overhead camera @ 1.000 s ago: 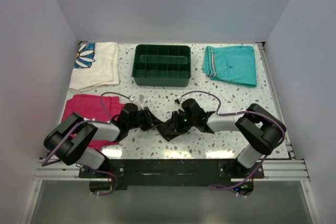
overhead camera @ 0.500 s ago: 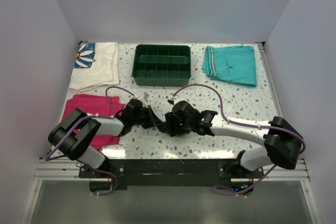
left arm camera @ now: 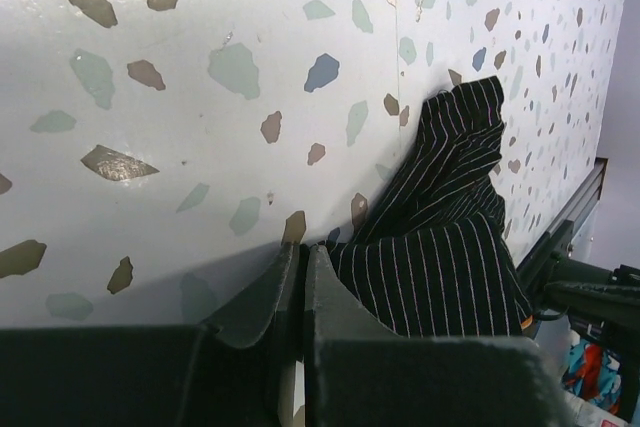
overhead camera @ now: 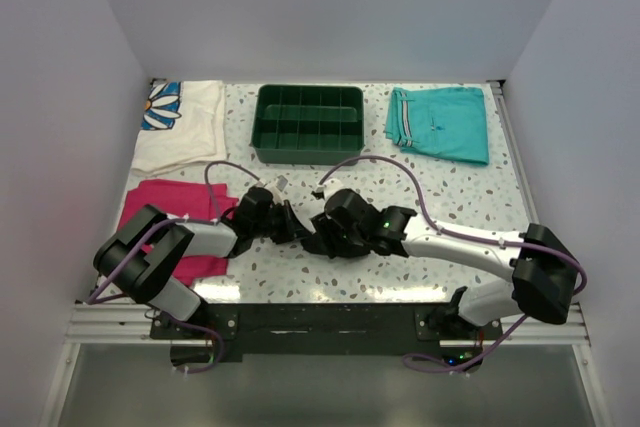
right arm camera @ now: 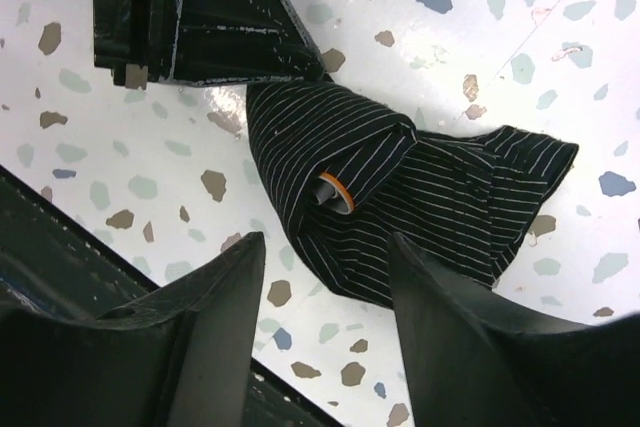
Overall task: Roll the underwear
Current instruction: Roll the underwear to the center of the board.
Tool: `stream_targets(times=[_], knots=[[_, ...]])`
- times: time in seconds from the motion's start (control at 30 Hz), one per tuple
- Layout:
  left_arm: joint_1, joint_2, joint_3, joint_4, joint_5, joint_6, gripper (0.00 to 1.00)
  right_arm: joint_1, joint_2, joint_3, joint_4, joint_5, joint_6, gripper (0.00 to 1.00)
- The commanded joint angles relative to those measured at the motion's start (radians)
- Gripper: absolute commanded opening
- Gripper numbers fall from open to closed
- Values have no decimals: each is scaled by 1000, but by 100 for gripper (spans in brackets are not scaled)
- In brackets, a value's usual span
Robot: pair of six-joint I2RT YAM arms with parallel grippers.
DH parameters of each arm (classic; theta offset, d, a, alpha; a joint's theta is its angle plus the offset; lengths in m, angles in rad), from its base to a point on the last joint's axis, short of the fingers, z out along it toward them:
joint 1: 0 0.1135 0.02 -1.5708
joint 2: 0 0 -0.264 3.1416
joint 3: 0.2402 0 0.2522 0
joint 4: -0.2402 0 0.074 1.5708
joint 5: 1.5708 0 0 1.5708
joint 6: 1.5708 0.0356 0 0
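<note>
The underwear (overhead camera: 305, 234), black with fine stripes, lies bunched and partly rolled on the speckled table between my two grippers. An orange-edged hem (right arm camera: 336, 190) peeks out of the roll's end. My left gripper (overhead camera: 287, 226) is shut, its fingertips (left arm camera: 300, 252) pinching the left edge of the underwear (left arm camera: 440, 247). My right gripper (overhead camera: 322, 235) hovers open just above the underwear (right arm camera: 400, 187), its two fingers (right arm camera: 215, 287) standing apart on either side of the roll's near end and holding nothing.
A green divided tray (overhead camera: 310, 152) stands at the back centre. Teal shorts (overhead camera: 440, 122) lie at the back right, and a white flowered cloth (overhead camera: 185, 122) at the back left. A magenta folded cloth (overhead camera: 150, 209) sits beside my left arm. The table's front edge is close to both grippers.
My left gripper has shut. My right gripper has opened and reached left over the underwear, which is now bunched tighter between them.
</note>
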Motion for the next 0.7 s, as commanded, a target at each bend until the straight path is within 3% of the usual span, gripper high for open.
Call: stream_targets(times=[0.0, 0.07, 0.1, 0.13, 0.23, 0.43, 0.67], knots=[[-12, 24, 12, -67, 10, 59, 7, 5, -51, 6, -52, -61, 22, 47], [-12, 24, 15, -64, 15, 65, 7, 5, -98, -22, -51, -103, 58, 41], [-12, 19, 15, -54, 24, 66, 7, 5, -111, -48, -45, -110, 72, 30], [-12, 19, 15, -48, 27, 66, 7, 5, -120, -57, -48, -113, 84, 25], [-12, 10, 17, -36, 34, 73, 7, 5, -151, -85, -54, -102, 139, 17], [-12, -10, 22, -39, 45, 82, 7, 5, -134, -70, -134, 1, 205, 4], [-12, -33, 26, -44, 48, 93, 7, 2, -51, -59, -137, -88, 254, 0]])
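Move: The underwear lies on the board under the open right gripper, its middle about 7 cm below the fingertips, some 2 cm ahead and 1 cm to the left. The board's near edge runs about 10 cm behind that hand, and the green tray stands about 31 cm ahead and 5 cm to its left. From the left gripper, already shut at the cloth's left end, the underwear's middle is about 6 cm right and 2 cm back, level in height. Draw the right gripper back about 3.5 cm and right about 3 cm, off the middle of the underwear towards its near, right-hand edge. Shut the fingers fully on the way; rise a touch at first, then begin sinking, ending roughly 2 cm lower, still above the board. Keep the left gripper shut on the cloth's left end, easing it back barely 1 cm. ##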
